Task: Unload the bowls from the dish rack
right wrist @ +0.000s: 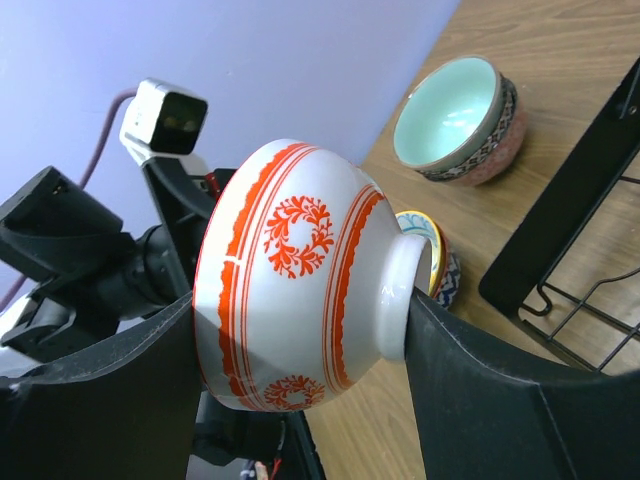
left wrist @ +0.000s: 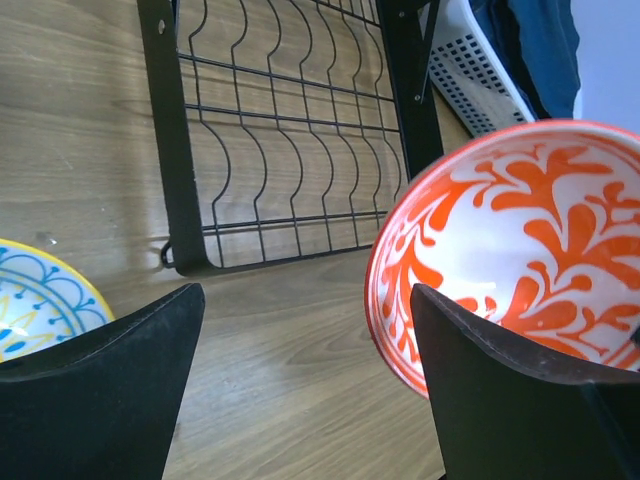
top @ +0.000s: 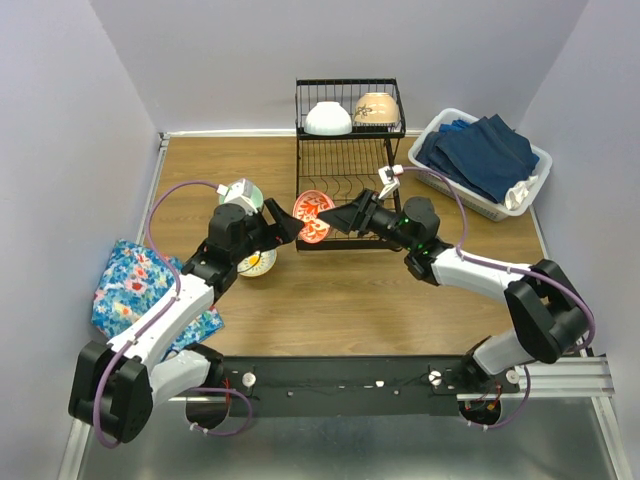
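Observation:
My right gripper (top: 322, 218) is shut on a red/orange-patterned bowl (top: 311, 212), held on its side above the table at the dish rack's (top: 345, 170) front left corner. In the right wrist view one finger presses the rim and the other the foot of this bowl (right wrist: 290, 290). My left gripper (top: 284, 226) stands open right beside it; in its wrist view the bowl's (left wrist: 510, 230) patterned inside faces me, its rim reaching just past my right finger (left wrist: 520, 410). A white bowl (top: 328, 118) and a beige bowl (top: 376, 108) sit upside down on the rack's raised shelf.
A mint-green bowl (top: 243, 192) and a yellow-inside bowl (top: 258, 262) stand on the table left of the rack. A floral cloth (top: 128, 288) lies at the left edge. A white basket (top: 530, 185) with blue cloths stands at the right.

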Motion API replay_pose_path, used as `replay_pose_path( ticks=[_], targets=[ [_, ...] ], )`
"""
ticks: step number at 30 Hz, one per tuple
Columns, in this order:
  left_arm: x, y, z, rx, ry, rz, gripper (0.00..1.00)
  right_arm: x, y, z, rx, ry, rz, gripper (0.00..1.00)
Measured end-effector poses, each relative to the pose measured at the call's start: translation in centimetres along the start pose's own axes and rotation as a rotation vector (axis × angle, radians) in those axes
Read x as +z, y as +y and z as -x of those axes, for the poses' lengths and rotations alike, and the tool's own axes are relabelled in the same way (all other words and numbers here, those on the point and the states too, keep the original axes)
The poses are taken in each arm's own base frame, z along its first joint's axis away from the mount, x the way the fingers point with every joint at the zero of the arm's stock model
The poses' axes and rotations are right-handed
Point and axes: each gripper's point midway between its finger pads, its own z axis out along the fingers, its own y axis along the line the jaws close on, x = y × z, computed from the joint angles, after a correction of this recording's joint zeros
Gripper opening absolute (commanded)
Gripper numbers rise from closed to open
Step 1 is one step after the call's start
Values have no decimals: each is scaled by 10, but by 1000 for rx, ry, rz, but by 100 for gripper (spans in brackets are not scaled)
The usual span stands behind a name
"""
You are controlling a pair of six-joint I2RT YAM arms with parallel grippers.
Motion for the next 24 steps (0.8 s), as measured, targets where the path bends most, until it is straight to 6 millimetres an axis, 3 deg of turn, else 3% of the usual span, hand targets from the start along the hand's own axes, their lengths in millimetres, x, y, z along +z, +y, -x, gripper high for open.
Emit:
replay_pose_path(
  ticks=[4, 5, 8, 19, 24],
  targets=[
    [4, -8, 1, -33, -9, -25, 74, -3, 3, -3, 7, 8, 14, 29],
    [5, -10, 2, -41, -15, -33, 63, -4, 3, -4, 11, 10, 14, 29],
    [6, -17, 5, -57, -28, -58, 52, -6, 3, -7, 22, 17, 15, 29],
    [8, -24, -4, -110, -20, -102, 47, -17, 3, -13, 45, 23, 11, 29],
    [9, -27, -11, -120, 4, -119, 38, -21, 1, -17, 57, 27, 3, 29]
  ],
)
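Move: The orange-patterned bowl in the right gripper lies about 7 cm to the left hand's right and 1 cm ahead, roughly level in height; from the right hand it sits some 3 cm to the left. Below the left hand by about 15 cm, the yellow-blue bowl stands some 8 cm left and about level fore-aft. The mint bowl stack is roughly 10 cm ahead and 12 cm left; the dish rack's middle is 15 cm ahead and 15 cm right. Bring the left gripper about 3 cm right to the near rim of the orange-patterned bowl, rising slightly and then easing partly back down, and roll its left side down some 10 degrees. Narrow its fingers to about half open astride the rim, without clamping. Keep the bowl clasped in the right gripper while drawing it slowly back, a little right and down. ##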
